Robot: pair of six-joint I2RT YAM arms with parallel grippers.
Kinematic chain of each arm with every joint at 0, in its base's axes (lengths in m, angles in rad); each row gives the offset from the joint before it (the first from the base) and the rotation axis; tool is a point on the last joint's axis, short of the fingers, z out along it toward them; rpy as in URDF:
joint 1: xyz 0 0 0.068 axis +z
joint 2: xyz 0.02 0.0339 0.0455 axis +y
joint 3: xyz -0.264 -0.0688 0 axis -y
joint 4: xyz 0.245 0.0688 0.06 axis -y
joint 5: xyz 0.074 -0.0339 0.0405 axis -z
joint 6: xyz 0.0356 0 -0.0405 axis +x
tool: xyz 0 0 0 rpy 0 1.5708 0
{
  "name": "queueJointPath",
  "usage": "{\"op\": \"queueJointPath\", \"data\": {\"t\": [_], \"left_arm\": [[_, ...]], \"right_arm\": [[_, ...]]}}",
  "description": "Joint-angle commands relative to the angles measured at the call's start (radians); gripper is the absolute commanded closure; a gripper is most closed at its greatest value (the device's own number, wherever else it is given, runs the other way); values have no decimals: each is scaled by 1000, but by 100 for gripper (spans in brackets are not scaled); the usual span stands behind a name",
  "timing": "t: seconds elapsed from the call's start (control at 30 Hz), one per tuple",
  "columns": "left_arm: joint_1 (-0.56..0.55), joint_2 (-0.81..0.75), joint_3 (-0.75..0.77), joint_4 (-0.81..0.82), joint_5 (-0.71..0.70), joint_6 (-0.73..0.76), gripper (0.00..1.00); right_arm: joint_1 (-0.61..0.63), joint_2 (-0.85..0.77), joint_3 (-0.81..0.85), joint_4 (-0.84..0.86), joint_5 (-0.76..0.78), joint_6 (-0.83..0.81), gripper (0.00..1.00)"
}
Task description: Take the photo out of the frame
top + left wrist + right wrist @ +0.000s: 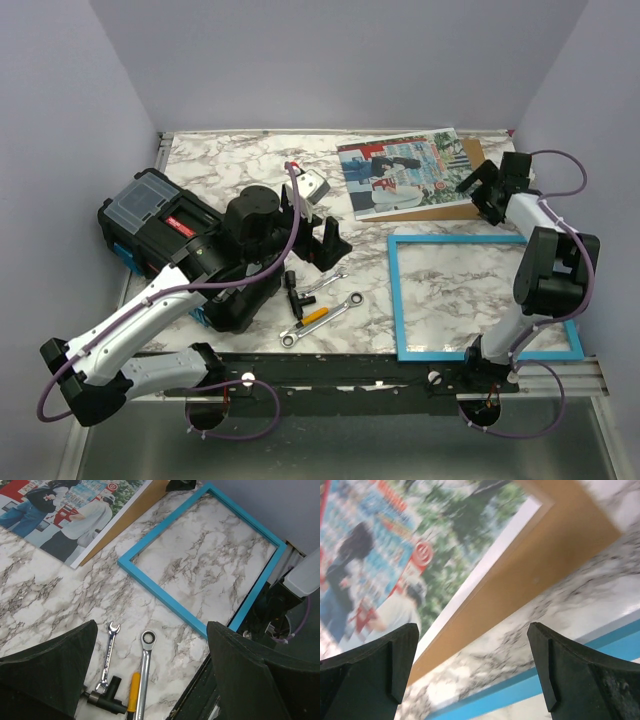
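Note:
The colourful photo lies flat at the back of the marble table, on top of a plain brown backing board. The turquoise frame lies in front of it at the right, with bare marble showing through it. My right gripper is open and empty, just above the board's right end; its wrist view shows the photo, the board and the frame's edge. My left gripper is open and empty over the table's middle; its view shows the frame and the photo.
A black toolbox with a clear-lidded case stands at the left. Loose tools lie near the middle front: a ratchet wrench, a small spanner, a yellow-handled tool and a black T-handle. Walls close in on three sides.

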Motion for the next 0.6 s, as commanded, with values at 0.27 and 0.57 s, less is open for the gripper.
{"op": "queueJointPath", "data": {"t": [0.27, 0.57], "left_arm": [[-3, -52, -35, 71, 54, -22, 6], [-3, -39, -28, 73, 35, -33, 6]], "right_arm": [[-24, 4, -180, 398, -442, 143, 0], [184, 7, -179, 422, -378, 53, 0]]}}
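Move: The photo lies off to the right hand's left: its middle is about 17 cm left, 10 cm ahead and 7 cm below that hand's fingers. The brown backing board peeks out beneath it, its middle about 12 cm left and 8 cm ahead of the hand. The empty blue frame's middle is some 22 cm straight back. From the left hand, the photo is roughly 35 cm ahead, 17 cm right and 31 cm down. No contact visible; the right hand sweeps about 10 cm left towards the middle of the photo, almost level and along the near edge of the board, drifting only a centimetre or so forward. On the way it rolls its left side up some 20 degrees, lifts the fingertips and swings round counter-clockwise about 15 degrees, fingers staying wide open. ##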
